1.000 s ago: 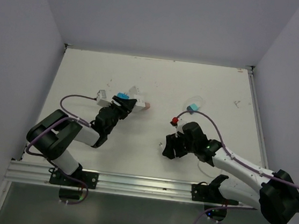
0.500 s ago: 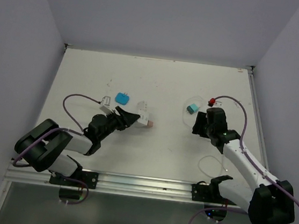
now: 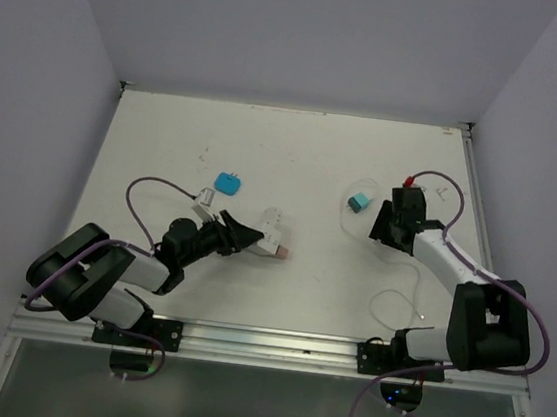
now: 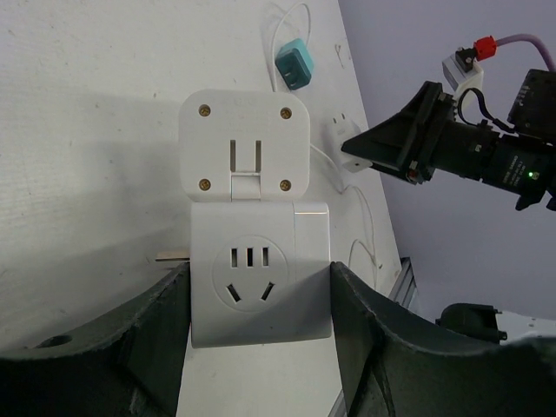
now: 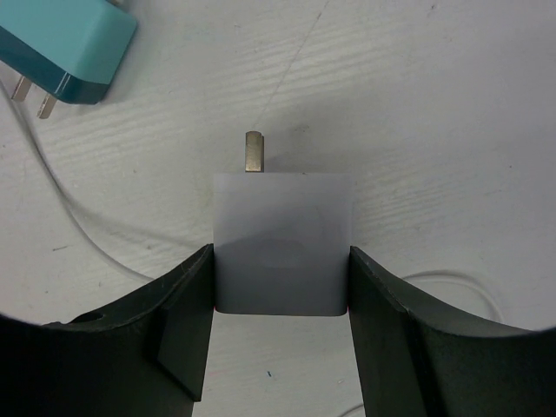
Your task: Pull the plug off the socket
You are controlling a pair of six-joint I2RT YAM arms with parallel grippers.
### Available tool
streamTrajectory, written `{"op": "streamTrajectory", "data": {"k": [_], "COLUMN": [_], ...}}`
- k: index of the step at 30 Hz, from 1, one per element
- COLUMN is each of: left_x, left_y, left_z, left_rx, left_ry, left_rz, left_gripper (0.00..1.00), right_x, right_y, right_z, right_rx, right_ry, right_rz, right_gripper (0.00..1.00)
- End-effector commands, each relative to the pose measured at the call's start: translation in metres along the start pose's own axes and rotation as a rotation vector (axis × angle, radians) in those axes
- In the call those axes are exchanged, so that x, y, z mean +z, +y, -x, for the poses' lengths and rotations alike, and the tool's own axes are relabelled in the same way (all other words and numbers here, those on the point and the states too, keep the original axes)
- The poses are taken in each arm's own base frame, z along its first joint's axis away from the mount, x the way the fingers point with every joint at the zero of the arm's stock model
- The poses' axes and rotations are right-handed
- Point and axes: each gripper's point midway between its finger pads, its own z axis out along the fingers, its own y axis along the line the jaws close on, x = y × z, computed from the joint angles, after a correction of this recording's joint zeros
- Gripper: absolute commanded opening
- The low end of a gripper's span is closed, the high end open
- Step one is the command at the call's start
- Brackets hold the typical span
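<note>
The socket [image 4: 261, 278], a white cube with slot holes and a short metal prong on its left side, is held above the table. My left gripper [image 4: 259, 300] is shut on it, one dark finger against each side. A white square block with four screws [image 4: 244, 143] sits against its far face. My right gripper [image 5: 282, 269] is shut on a small plain white plug [image 5: 282, 243] with a metal prong, resting on the table. In the top view the left gripper [image 3: 255, 238] is left of centre and the right gripper [image 3: 385, 224] is well to the right, apart from it.
A teal plug [image 3: 360, 200] lies just left of the right gripper, with a thin white cable [image 3: 394, 302] looping toward the front rail. A blue square block [image 3: 227, 182] lies beyond the left arm. Grey walls close three sides of the table [image 3: 295, 150].
The left gripper has carried the socket and the block on it right and nearer. The right gripper has swung from the front middle out to the far right beside the teal plug.
</note>
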Motion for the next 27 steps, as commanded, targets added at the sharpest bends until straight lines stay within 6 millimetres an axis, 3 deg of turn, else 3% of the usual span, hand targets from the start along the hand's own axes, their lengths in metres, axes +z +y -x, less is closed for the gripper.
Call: {"op": "streamTrajectory", "data": {"k": [1, 5, 8, 9, 13, 14, 19, 25, 27], "left_x": [-0.004, -0.008, -0.01, -0.011, -0.013, -0.013, -0.013, -0.01, -0.009], "left_y": [-0.013, -0.01, -0.01, -0.01, -0.008, -0.007, -0.008, -0.013, -0.013], "left_z": [-0.002, -0.01, -0.016, -0.018, -0.023, -0.023, -0.026, -0.025, -0.026], "left_rx": [0.05, 0.052, 0.064, 0.073, 0.099, 0.11, 0.143, 0.177, 0.187], "left_ry": [0.02, 0.05, 0.08, 0.093, 0.123, 0.124, 0.15, 0.165, 0.17], "left_rz": [-0.067, -0.067, -0.075, -0.078, -0.068, -0.067, -0.077, -0.103, -0.1], "left_gripper": [0.0, 0.0, 0.0, 0.0, 0.0, 0.0, 0.0, 0.0, 0.0], "right_x": [0.003, 0.018, 0.024, 0.028, 0.023, 0.018, -0.028, -0.085, -0.1], "right_y": [0.012, 0.011, 0.018, 0.019, 0.025, 0.033, 0.054, 0.099, 0.123], "right_z": [0.033, 0.031, 0.035, 0.033, 0.037, 0.036, 0.045, 0.043, 0.032], "right_rx": [0.028, 0.011, -0.006, -0.012, -0.018, -0.016, 0.008, 0.052, 0.028], "right_ry": [-0.086, -0.071, -0.072, -0.059, -0.063, -0.058, -0.121, -0.157, -0.156], "right_rz": [0.023, 0.0, 0.025, 0.028, 0.063, 0.106, 0.249, 0.46, 0.522], "right_gripper": [0.17, 0.25, 0.4, 0.51, 0.69, 0.77, 0.94, 0.95, 0.95]}}
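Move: The right hand still holds the white plug just above the table. The bare spot it is bound for lies about 3 cm ahead, 1 cm left and some 4 cm below. The teal plug is roughly 7 cm ahead and 7 cm left of the hand, about 3 cm lower. From the left hand, still gripping the socket, that spot is some 8 cm ahead, 29 cm right and about 7 cm below; the blue plug is 12 cm ahead, 9 cm left, 6 cm lower. Set down on the table by the right hand, which sinks about 2 cm while easing some 3 cm forward, the white plug is let go as the fingers open wide. The right hand then climbs some 11 cm and swings left towards the socket, its fingers tipping up and turning counter-clockwise. The left hand keeps its grip on the socket and draws it slowly back, turning clockwise. ##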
